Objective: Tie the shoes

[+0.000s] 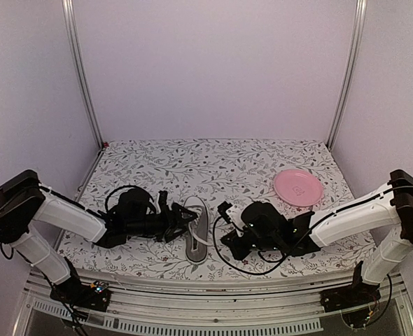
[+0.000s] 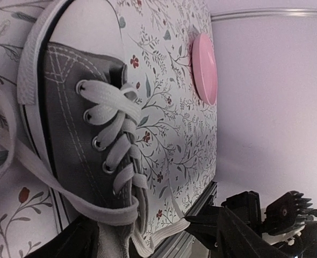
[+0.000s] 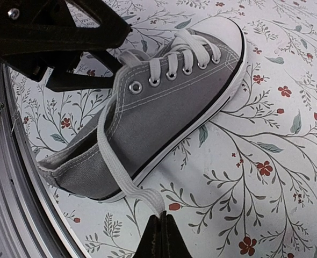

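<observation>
The shoes are one grey canvas sneaker (image 1: pixel 197 231) (image 2: pixel 67 134) (image 3: pixel 164 107) with white laces and a white sole, lying near the table's front edge between both arms. My right gripper (image 3: pixel 161 217) (image 1: pixel 222 242) is shut on a white lace end (image 3: pixel 148 196) that runs from the shoe's collar over its side to my fingertips, above the table. That same pinch shows in the left wrist view, where the right gripper (image 2: pixel 193 221) holds the lace. My left gripper (image 1: pixel 180 222) (image 3: pixel 123 54) stands open at the shoe's opening on the far side, with nothing seen held.
A pink round plate (image 1: pixel 298 187) (image 2: pixel 204 69) sits at the back right of the floral tablecloth (image 1: pixel 213 164). The table's metal front rail (image 1: pixel 213 287) runs just behind the shoe's heel. A black cable (image 1: pixel 224 262) loops beneath the right arm.
</observation>
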Action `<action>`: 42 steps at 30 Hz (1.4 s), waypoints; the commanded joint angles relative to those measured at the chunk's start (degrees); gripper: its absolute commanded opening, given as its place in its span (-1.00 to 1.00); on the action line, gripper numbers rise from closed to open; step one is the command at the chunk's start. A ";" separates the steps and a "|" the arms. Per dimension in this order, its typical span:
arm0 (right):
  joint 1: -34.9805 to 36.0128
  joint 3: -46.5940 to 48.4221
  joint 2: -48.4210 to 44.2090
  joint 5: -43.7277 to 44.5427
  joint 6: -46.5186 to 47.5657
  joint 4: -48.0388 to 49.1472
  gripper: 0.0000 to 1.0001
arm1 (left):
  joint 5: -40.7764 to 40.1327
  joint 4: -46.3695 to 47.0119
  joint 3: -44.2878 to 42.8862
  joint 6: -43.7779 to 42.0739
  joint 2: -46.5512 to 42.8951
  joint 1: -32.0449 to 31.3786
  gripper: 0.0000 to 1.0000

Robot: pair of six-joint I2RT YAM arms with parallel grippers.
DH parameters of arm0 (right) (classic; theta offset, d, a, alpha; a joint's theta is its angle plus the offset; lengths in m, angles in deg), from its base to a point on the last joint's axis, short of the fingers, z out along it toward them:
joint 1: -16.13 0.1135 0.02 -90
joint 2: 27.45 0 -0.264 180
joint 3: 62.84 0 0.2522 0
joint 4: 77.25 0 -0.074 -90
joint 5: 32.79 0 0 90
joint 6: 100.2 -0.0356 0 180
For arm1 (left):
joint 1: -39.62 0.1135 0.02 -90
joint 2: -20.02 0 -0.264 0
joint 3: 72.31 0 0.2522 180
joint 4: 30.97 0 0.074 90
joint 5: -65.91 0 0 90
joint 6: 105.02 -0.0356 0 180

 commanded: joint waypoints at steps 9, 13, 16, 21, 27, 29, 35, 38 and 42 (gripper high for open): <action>0.24 -1.13 -1.92 1.23 -0.94 1.50 -0.96 | -5.25 6.20 -4.22 0.37 5.99 -0.43 0.51; 0.23 -1.50 -2.88 1.41 -1.22 1.44 -0.96 | -5.63 7.70 -6.00 -1.52 8.54 0.08 0.51; 0.26 -1.49 -3.28 1.41 -1.49 1.39 -0.96 | -4.93 7.81 -7.69 -2.44 10.37 0.89 0.50; 0.25 -1.34 -3.15 1.28 -2.00 1.48 -0.96 | -6.76 7.64 -8.34 -3.36 11.72 1.76 0.48; 0.29 -1.08 -2.40 1.71 -2.59 1.49 -0.96 | -7.10 14.54 -8.40 -6.26 12.46 2.01 0.36; 0.24 -1.09 -2.65 2.36 -2.80 1.29 -0.96 | -7.26 15.57 -8.86 -8.35 12.21 2.08 0.22; -0.47 -0.90 -3.43 2.97 -3.21 0.52 -0.96 | -4.96 17.25 -9.95 -11.81 12.27 3.50 -0.03; -1.71 -0.95 -3.88 1.91 -3.75 0.58 -0.96 | -2.74 19.95 -9.75 -12.93 12.57 4.41 -0.14; -3.52 -1.01 -4.44 0.50 -3.76 1.48 -0.96 | 0.61 22.89 -10.22 -15.95 12.73 5.76 -0.24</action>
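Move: The loose lace crossing the shoe's tongue lies practically at the left gripper, perhaps 1 cm ahead and 2 cm below its open fingers. The shoe's toe cap is about 10 cm ahead, 1 cm right and 6 cm lower. Its heel is some 11 cm back, 1 cm right and 6 cm lower. From the right gripper, shut on the other lace end, that crossing lace lies roughly 9 cm left, 3 cm ahead and 4 cm higher. Bring the left gripper forward about 7.5 cm, over the eyelets towards the toe, drifting slightly right. Keep low and level at first, then rise some 4 cm over the last stretch while the fingertips tilt up about 20 degrees and the fingers close to roughly half their gap, carrying the lace across the lower finger. Keep the right gripper shut on its lace end, nearly still beside the shoe. ##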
